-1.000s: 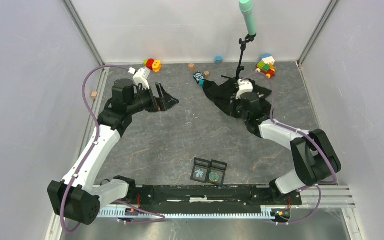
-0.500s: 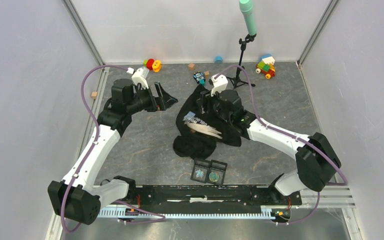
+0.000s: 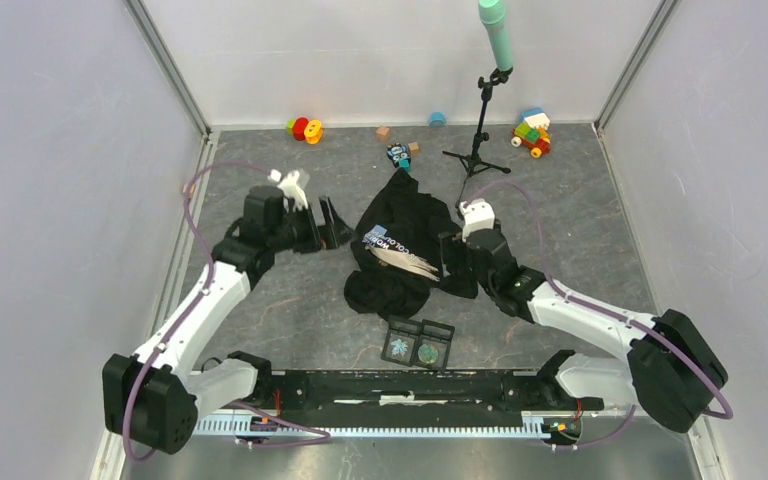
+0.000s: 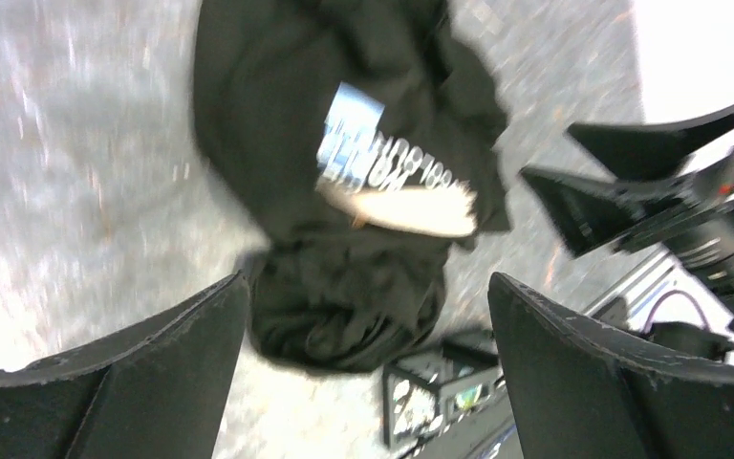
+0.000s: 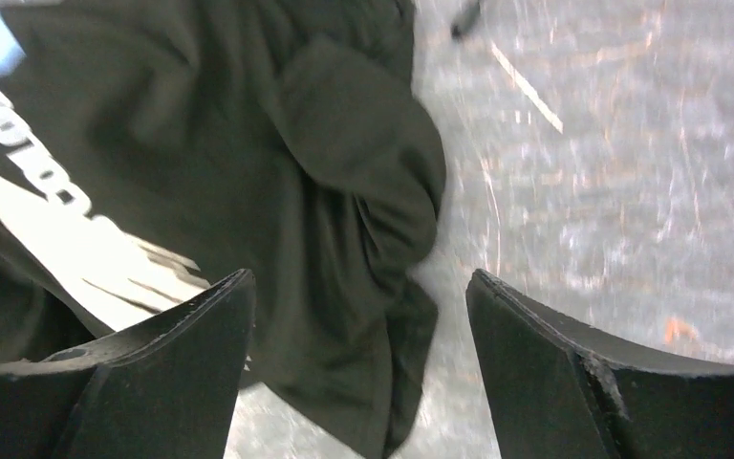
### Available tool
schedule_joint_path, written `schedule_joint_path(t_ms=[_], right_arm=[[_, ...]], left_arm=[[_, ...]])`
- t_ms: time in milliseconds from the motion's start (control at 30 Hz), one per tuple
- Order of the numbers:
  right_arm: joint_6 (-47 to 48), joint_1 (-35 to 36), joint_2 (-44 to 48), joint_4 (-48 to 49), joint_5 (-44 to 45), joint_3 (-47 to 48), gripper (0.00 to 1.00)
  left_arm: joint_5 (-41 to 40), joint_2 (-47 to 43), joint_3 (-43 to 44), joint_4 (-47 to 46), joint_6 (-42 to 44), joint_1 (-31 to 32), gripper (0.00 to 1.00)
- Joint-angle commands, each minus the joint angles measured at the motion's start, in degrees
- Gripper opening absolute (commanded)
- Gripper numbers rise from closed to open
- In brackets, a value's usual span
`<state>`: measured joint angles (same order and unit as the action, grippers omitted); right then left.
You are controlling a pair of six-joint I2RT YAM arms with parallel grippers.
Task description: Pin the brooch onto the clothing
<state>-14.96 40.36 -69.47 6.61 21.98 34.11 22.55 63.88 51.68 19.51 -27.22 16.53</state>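
The black T-shirt lies crumpled in the middle of the table, its white lettering and tan brush-stroke print facing up. It also shows in the left wrist view and in the right wrist view. Two small black boxes holding brooches sit just in front of it, blurred in the left wrist view. My left gripper is open and empty at the shirt's left edge. My right gripper is open and empty at the shirt's right edge.
A black tripod with a teal microphone stands behind the shirt. Toys lie along the back wall: a red and yellow one, a coloured block toy, a blue cap, a small figure and a wooden cube.
My right gripper dragged the shirt from the back right to the middle, let it go and drew back to its right side. My left gripper moved right and nearer, up to the shirt.
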Motion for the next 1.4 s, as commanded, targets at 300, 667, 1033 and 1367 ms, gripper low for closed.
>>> schedule_joint_path(t_ms=[300, 667, 1033, 1367], right_arm=[[-6.3, -0.3, 2.4, -4.5, -5.4, -10.3, 0.78], [-7.5, -0.3, -0.2, -1.1, -9.5, -13.0, 0.72], [-7.5, -0.2, -2.7, 0.4, -10.0, -13.6, 0.32], [1.4, -1.8, 2.5, -12.8, 3.6, 6.2, 0.0]], left_arm=[[-9.9, -9.1, -25.5, -1.8, -9.8, 7.5, 0.98], [-8.6, -2.5, -28.9, -8.9, -12.5, 9.9, 0.83], [-5.4, 4.9, -30.0, -19.3, -16.5, 10.3, 0.45], [-1.8, 5.0, -16.4, -20.9, -22.1, 5.7, 0.02]])
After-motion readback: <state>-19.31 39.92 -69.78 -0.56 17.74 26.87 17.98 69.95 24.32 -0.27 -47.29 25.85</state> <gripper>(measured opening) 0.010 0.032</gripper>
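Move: The clothing's near left edge lies about 9 cm back and 18 cm below the left gripper, 1 cm to its right; the white print is level with the left gripper, 8 cm right, and the two brooch boxes 20 cm back and 12 cm right. The clothing's near right corner lies some 6 cm back, 2 cm right and 10 cm below the right gripper; the pale stripes are 9 cm to its left, 1 cm nearer the base. Bring both open grippers down and back onto the clothing, the left about 18 cm down onto its near left edge, tipping steeper by some 25 degrees, the right about 10 cm down onto its near right corner. Pause low with the right while the left edges forward and right, shut both on the cloth, pinching it, then start up together, easing slightly forward and right. ##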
